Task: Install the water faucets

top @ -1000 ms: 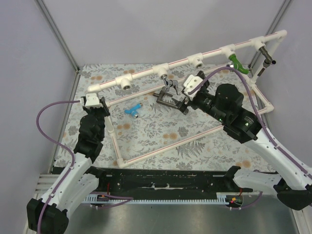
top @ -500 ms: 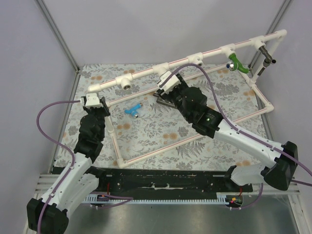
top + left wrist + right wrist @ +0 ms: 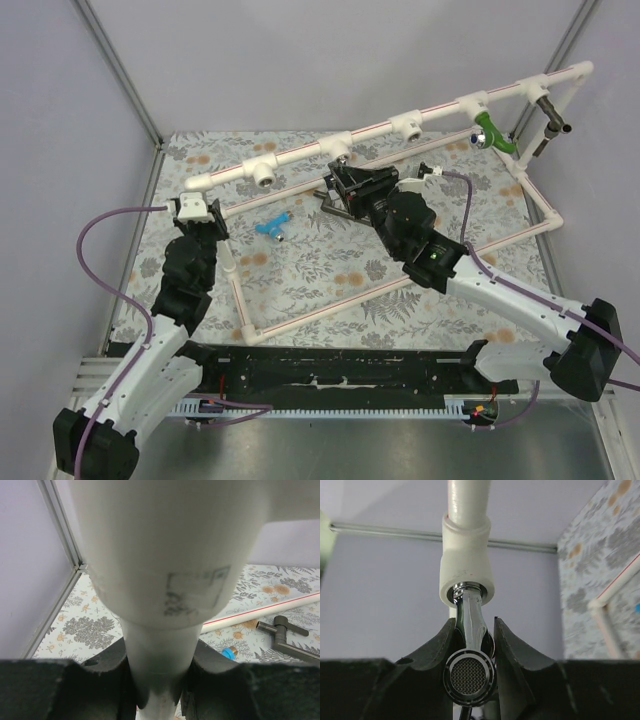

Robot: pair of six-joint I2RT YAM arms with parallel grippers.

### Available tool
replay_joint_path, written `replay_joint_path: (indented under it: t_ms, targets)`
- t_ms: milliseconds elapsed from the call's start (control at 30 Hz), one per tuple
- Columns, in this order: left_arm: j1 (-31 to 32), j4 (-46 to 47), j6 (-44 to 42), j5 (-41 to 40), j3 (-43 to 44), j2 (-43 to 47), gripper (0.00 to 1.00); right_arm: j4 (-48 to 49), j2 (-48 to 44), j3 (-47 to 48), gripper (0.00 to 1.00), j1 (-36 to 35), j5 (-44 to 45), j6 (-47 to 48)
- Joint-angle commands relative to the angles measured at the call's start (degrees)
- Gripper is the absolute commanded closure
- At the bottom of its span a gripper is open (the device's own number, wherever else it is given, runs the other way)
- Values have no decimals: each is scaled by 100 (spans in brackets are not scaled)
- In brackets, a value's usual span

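Note:
A shiny silver faucet (image 3: 469,615) hangs from a white pipe fitting (image 3: 467,562), its mesh spout facing the right wrist camera. My right gripper (image 3: 474,622) is shut on its body; in the top view this gripper (image 3: 345,180) sits under the long white pipe (image 3: 300,153). My left gripper (image 3: 159,650) is shut on a white upright pipe (image 3: 157,630) at the frame's left corner (image 3: 197,212). The green faucet (image 3: 487,130) sits in a fitting at the back right. On the mat lie the light blue faucet (image 3: 272,225) and a dark grey lever faucet (image 3: 282,635).
The white pipe frame (image 3: 400,275) lies across the flowered mat, and its raised rail has two open fittings (image 3: 263,178) (image 3: 408,127). A dark tap-like piece (image 3: 548,115) hangs on the far right post. Purple cables loop beside both arms, and grey walls close in left and right.
My right arm has shifted slightly left to the silver faucet, rolled its wrist, and narrowed its jaws onto it. The left arm has not moved.

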State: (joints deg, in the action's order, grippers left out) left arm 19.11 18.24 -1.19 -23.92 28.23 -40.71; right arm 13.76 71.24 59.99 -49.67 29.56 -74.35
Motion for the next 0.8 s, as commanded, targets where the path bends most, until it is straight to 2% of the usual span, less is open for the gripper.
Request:
replay_joint_path:
  t_ms: [0, 67, 333, 500, 600, 667, 767]
  targets:
    - [-39, 171, 418, -95, 95, 10, 98, -261, -137, -163, 72, 485, 946, -3597]
    - [-39, 171, 418, -95, 104, 19, 98, -24, -119, -84, 59, 485, 929, -3151]
    - [-48, 171, 400, -113, 104, 1, 98, 521, -523, -189, 22, 485, 639, -559]
    - [-39, 180, 400, -104, 104, -34, 98, 453, -866, 56, 15, 485, -159, 1831]
    - [-39, 180, 400, -95, 104, -51, 98, -47, -1024, 512, 15, 485, -678, 3895]
    - [-39, 180, 400, -95, 104, -42, 98, -862, -1025, 1047, 15, 485, -1248, 5494]
    - [-39, 180, 409, -86, 104, -69, 98, -2706, -823, 2128, 13, 450, -2163, 7709]
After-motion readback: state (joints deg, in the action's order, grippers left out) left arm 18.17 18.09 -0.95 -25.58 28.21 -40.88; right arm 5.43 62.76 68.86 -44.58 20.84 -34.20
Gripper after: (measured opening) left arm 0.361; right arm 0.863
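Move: The chrome faucet sits right at the right hand's point, already gripped with its stem in a pipe tee some 4 cm ahead and 4 cm above. The next empty tee lies about 12 cm right of the hand, 6 cm ahead and 6 cm up; the empty tee on the other side is roughly 14 cm left, 2 cm ahead and 4 cm up. From the left hand, holding the frame's post, the faucet is about 25 cm right, 3 cm ahead and 9 cm up. The chrome faucet gets the last 15 to 20 degrees of the right wrist's roll, clockwise as seen from the robot, before the fingers open wide and release it. The right hand edges forward and draws off rightward about 5 cm, then climbs some 6 cm while easing back, rolling the other way by about 50 degrees. The left hand keeps its pinch on the post. ##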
